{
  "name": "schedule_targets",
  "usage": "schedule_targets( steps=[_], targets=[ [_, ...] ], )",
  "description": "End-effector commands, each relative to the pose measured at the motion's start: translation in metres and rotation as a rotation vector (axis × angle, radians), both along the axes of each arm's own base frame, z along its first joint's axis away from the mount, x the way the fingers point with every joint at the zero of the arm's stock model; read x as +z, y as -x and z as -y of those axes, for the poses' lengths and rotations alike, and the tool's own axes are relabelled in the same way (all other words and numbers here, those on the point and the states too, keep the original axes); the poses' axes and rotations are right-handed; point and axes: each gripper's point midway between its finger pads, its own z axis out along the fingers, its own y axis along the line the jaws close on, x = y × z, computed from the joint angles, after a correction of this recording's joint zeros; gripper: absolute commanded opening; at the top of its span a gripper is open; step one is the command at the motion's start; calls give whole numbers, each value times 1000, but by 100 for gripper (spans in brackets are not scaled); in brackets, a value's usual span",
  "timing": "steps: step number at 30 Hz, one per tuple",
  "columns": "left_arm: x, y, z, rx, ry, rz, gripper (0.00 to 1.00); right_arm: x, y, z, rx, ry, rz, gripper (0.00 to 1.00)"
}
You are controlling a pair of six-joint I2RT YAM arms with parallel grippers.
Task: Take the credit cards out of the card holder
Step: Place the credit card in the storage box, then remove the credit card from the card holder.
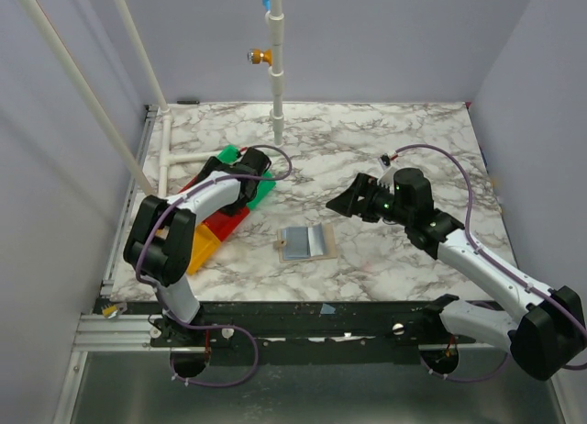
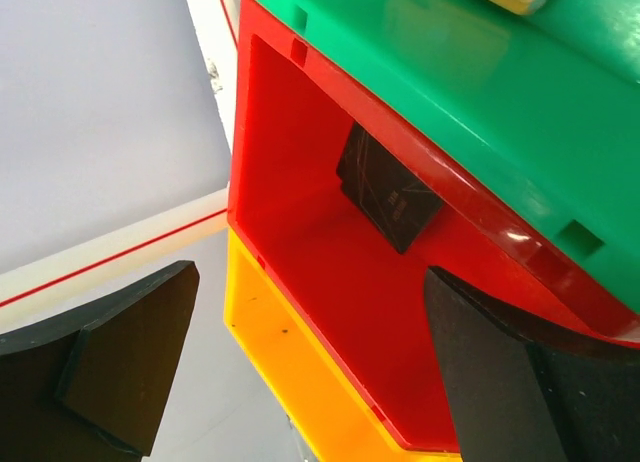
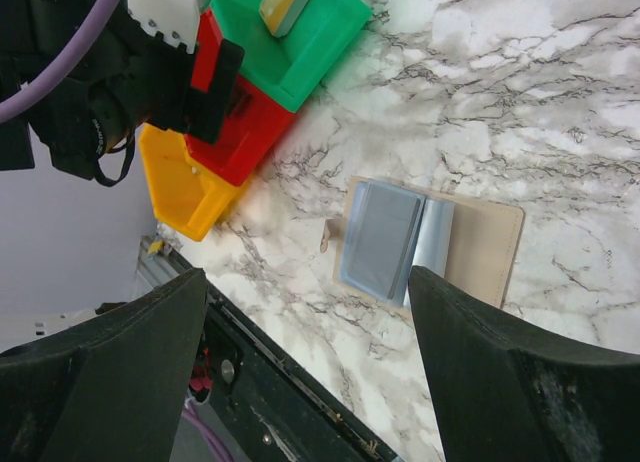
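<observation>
The card holder (image 1: pixel 305 243) lies open and flat on the marble, grey-blue inside (image 3: pixel 385 237), with a tan flap (image 3: pixel 485 250). One dark credit card (image 2: pixel 388 187) leans against the inner wall of the red tray (image 2: pixel 330 282). A tan-gold card (image 3: pixel 288 4) rests in the green tray (image 2: pixel 480 92). My left gripper (image 2: pixel 310 382) hangs open over the red tray with nothing between its fingers; in the top view it (image 1: pixel 249 187) is at the trays. My right gripper (image 3: pixel 310 382) is open and empty, up in the air to the right of the card holder (image 1: pixel 337 205).
The green (image 1: pixel 264 195), red (image 1: pixel 225 224) and orange (image 1: pixel 200 250) trays stand in a row at the left. A white pipe frame (image 1: pixel 275 75) stands at the back, with a slanted pipe (image 1: pixel 83 94) on the left. The black table rail (image 3: pixel 280 382) runs along the near edge.
</observation>
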Motion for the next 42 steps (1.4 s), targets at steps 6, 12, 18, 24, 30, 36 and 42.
schedule_targets(
  steps=[6,12,18,24,30,36,42],
  targets=[
    [40,11,29,36,283,71,99,-6,2,-1,17,28,-13,85],
    [61,25,58,31,536,108,99,-9,1,-2,23,38,-22,85],
    [70,45,104,-8,863,101,98,-14,0,-3,29,53,-38,85],
    [78,64,161,-70,1218,68,98,-22,-2,-5,37,66,-64,85],
    [75,76,190,-75,1377,33,99,-33,-2,-10,37,111,-88,85],
    [63,78,191,-25,1421,59,98,-47,1,-21,21,236,-83,85],
    [53,81,181,7,1398,89,98,-67,8,-47,5,429,-49,84]
  ],
)
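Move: The card holder lies open on the table, about 27 cm to the right of the left hand, 10 cm back and 10 cm lower. That hand is right above the red box, whose middle is some 2 cm ahead and 7 cm down; the green box sits about 9 cm ahead and 8 cm right of the hand. From the right hand, the card holder is about 8 cm left, 2 cm back and 19 cm below. Left hand swings 20 cm right and back, off the red box towards the card holder, right hand sinking. ##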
